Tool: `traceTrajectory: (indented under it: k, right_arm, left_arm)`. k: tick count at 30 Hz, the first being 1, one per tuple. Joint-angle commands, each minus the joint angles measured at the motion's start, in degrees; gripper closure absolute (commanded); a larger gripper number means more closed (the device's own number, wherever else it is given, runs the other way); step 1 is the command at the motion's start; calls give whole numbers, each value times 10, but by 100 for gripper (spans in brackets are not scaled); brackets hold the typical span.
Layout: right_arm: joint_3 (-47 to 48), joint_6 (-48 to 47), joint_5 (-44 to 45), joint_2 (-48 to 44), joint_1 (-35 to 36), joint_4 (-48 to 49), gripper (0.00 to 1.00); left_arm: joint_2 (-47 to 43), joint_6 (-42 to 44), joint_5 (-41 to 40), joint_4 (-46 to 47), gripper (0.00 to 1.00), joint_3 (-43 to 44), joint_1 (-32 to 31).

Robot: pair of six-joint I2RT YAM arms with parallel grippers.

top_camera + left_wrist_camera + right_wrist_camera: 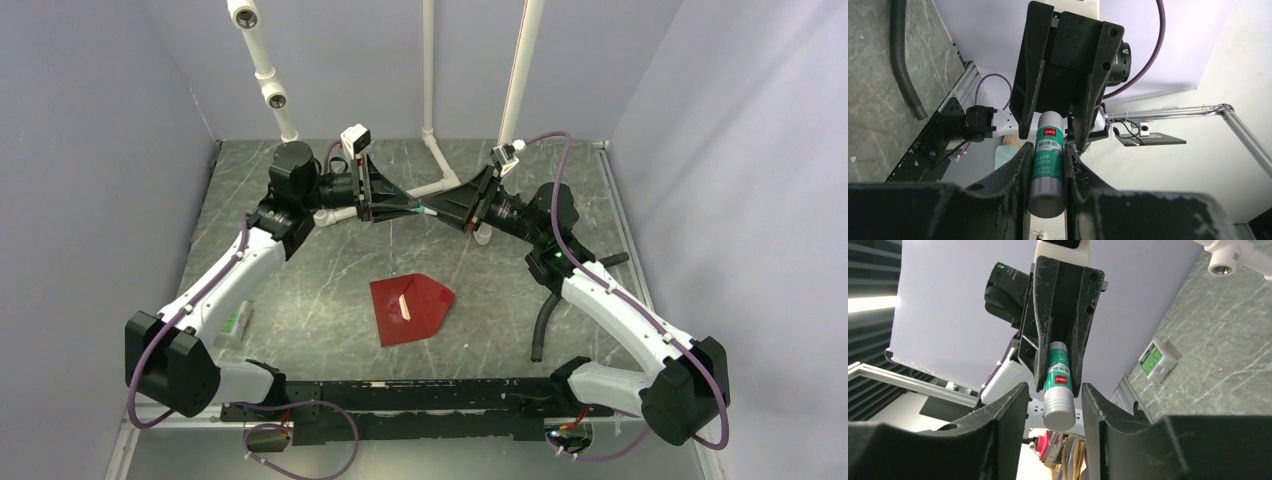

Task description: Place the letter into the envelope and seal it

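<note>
The dark red envelope (410, 307) lies flat on the table in front of both arms, its pointed flap toward the right. A narrow pale strip (403, 305) shows at its middle; I cannot tell whether this is the letter, which is otherwise hidden. Both grippers meet in the air at the back centre around a green-and-white glue stick (425, 211) (1048, 160) (1058, 390). My left gripper (414, 209) (1048, 165) is shut on the stick's body. My right gripper (436, 213) (1055, 405) stands open around the grey end, with a gap on each side.
A green-and-white card packet (232, 322) (1154, 359) lies at the left beside the left arm. A black corrugated hose (545, 325) (903, 65) runs along the right. White pipes (440, 170) stand at the back, and grey walls enclose three sides.
</note>
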Motion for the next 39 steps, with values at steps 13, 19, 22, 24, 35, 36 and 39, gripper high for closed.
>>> traceTrajectory:
  k: [13,19,22,24,35,36,39]
  right_arm:
    - [2,-65,-63,-17,-9,69,84]
    - [13,-173,-193,-21,-56,45,100]
    - [35,-254,-240,-40,-69,-25,100]
    - [58,-312,-259,-57,-71,-85,100]
    - [178,-572,-237,-56,-74,-414,100]
    - [188,-577,-202,-50,-74,-437,100]
    - [203,-594,-100,-30,-73,-498,100]
  left_arm:
    - [1,-39,9,55,98,8,-1]
    - [-12,-11,21,11,98,13,7]
    - [-29,-30,24,37,98,-7,22]
    - [-42,-52,30,68,98,-21,36]
    - [-47,-7,44,6,98,5,55]
    - [-46,19,42,-27,98,17,55]
    - [-46,140,16,-182,97,63,55]
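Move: Between the right hand's open fingers, practically at its hand point, sits the cap of the glue stick, whose base the left hand holds; the cap lies some 6 cm to the right of the left hand. The envelope is roughly 37 cm below the right hand, about 5 cm back and 5 cm to the left. The white pipe foot stands about 13 cm ahead and 11 cm right of that hand, equally far down. Closing on the cap first, the right fingers pinch it, then twist and pull: the hand rolls nearly 40 degrees, its top towards the base, tips its fingers downward, and draws back and right about 5 cm. The left keeps its grip on the stick, eases back 1.5 cm, then swings forward and pulls left, ending 3 cm left of its start. ##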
